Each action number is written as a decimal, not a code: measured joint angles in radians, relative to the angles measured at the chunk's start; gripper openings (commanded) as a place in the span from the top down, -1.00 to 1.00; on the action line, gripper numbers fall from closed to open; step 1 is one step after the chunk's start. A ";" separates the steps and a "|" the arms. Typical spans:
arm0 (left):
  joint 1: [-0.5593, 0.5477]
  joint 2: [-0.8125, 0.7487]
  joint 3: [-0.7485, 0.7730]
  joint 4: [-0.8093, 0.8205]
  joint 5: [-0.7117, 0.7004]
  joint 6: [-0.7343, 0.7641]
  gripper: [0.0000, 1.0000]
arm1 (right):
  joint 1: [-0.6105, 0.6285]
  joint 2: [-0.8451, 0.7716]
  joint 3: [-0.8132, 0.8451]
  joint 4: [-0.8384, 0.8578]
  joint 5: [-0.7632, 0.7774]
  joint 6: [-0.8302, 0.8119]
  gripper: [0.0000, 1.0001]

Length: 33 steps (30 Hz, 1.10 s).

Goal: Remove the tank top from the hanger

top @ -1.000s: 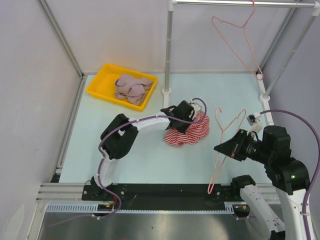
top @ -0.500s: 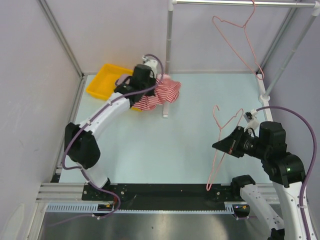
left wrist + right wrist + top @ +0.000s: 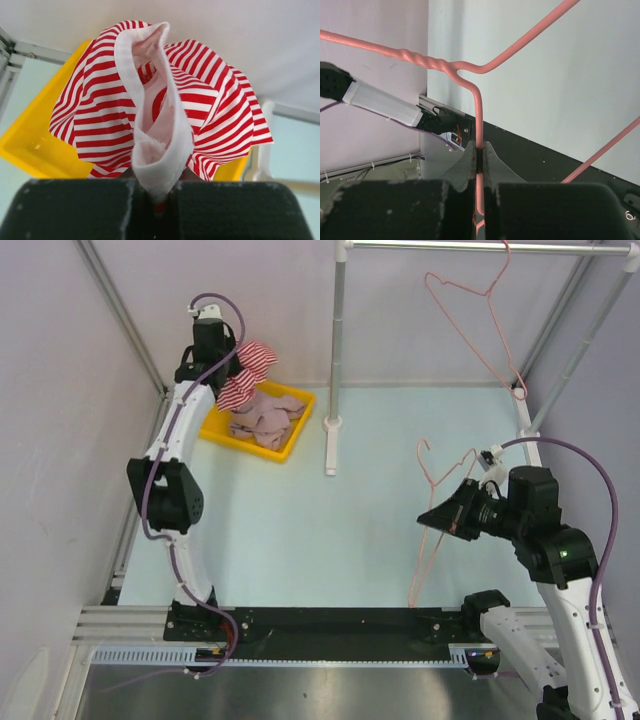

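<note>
The red-and-white striped tank top (image 3: 246, 371) hangs bunched from my left gripper (image 3: 222, 362), which is shut on it above the yellow bin (image 3: 212, 426) at the back left. In the left wrist view the top (image 3: 165, 110) fills the frame, its white hem pinched between the jaws. My right gripper (image 3: 447, 519) is shut on the wire of a bare pink hanger (image 3: 432, 530) and holds it in the air at the right. In the right wrist view the hanger wire (image 3: 479, 120) runs between the closed fingers.
The yellow bin holds several pink garments (image 3: 265, 417). A second pink hanger (image 3: 480, 320) hangs on the rail (image 3: 470, 246) at the back right. A rack post (image 3: 334, 350) stands mid-back, and slanted frame bars run along both sides.
My left arm has swung the tank top from the table's middle to the back left, over the yellow bin. My right gripper has drifted slightly up and left with the bare hanger.
</note>
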 measured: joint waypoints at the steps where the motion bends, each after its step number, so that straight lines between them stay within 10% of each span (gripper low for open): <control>1: 0.012 0.049 0.037 0.000 0.000 -0.026 1.00 | 0.000 0.008 -0.003 0.008 -0.004 0.000 1.00; 6: 0.060 0.322 0.279 -0.066 0.016 -0.179 1.00 | 0.000 0.043 -0.009 0.050 -0.023 0.010 1.00; 16: 0.101 0.419 0.270 -0.077 0.096 -0.534 1.00 | 0.000 0.075 -0.010 0.129 -0.036 0.043 1.00; 25: 0.113 0.266 0.000 -0.029 0.102 -0.574 -0.79 | 0.016 0.185 0.018 0.269 -0.103 0.119 1.00; 33: 0.113 -0.003 -0.159 0.001 0.087 -0.529 -0.99 | 0.033 0.332 0.137 0.394 -0.138 0.154 1.00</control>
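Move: The yellow bin lies under my left hand, its middle about 4 cm ahead, 2 cm to the left and 25 cm below; the pink cloth in it sits some 2 cm ahead and 5 cm right, about as low. My right hand holds the empty hanger; the rail is some 40 cm ahead and 30 cm above, its middle roughly 10 cm right, and another hanger dangles from it about 38 cm ahead, 12 cm right, 18 cm up. I swing my left hand, still pinching the striped tank top, forward about 7 cm and down some 14 cm into the yellow bin, rolling its left side down about 30 degrees. There I open the fingers wide and let go, drawing back and then rising clear. My right hand keeps its grip on the empty hanger and carries it forward, up and left, towards the rail. ##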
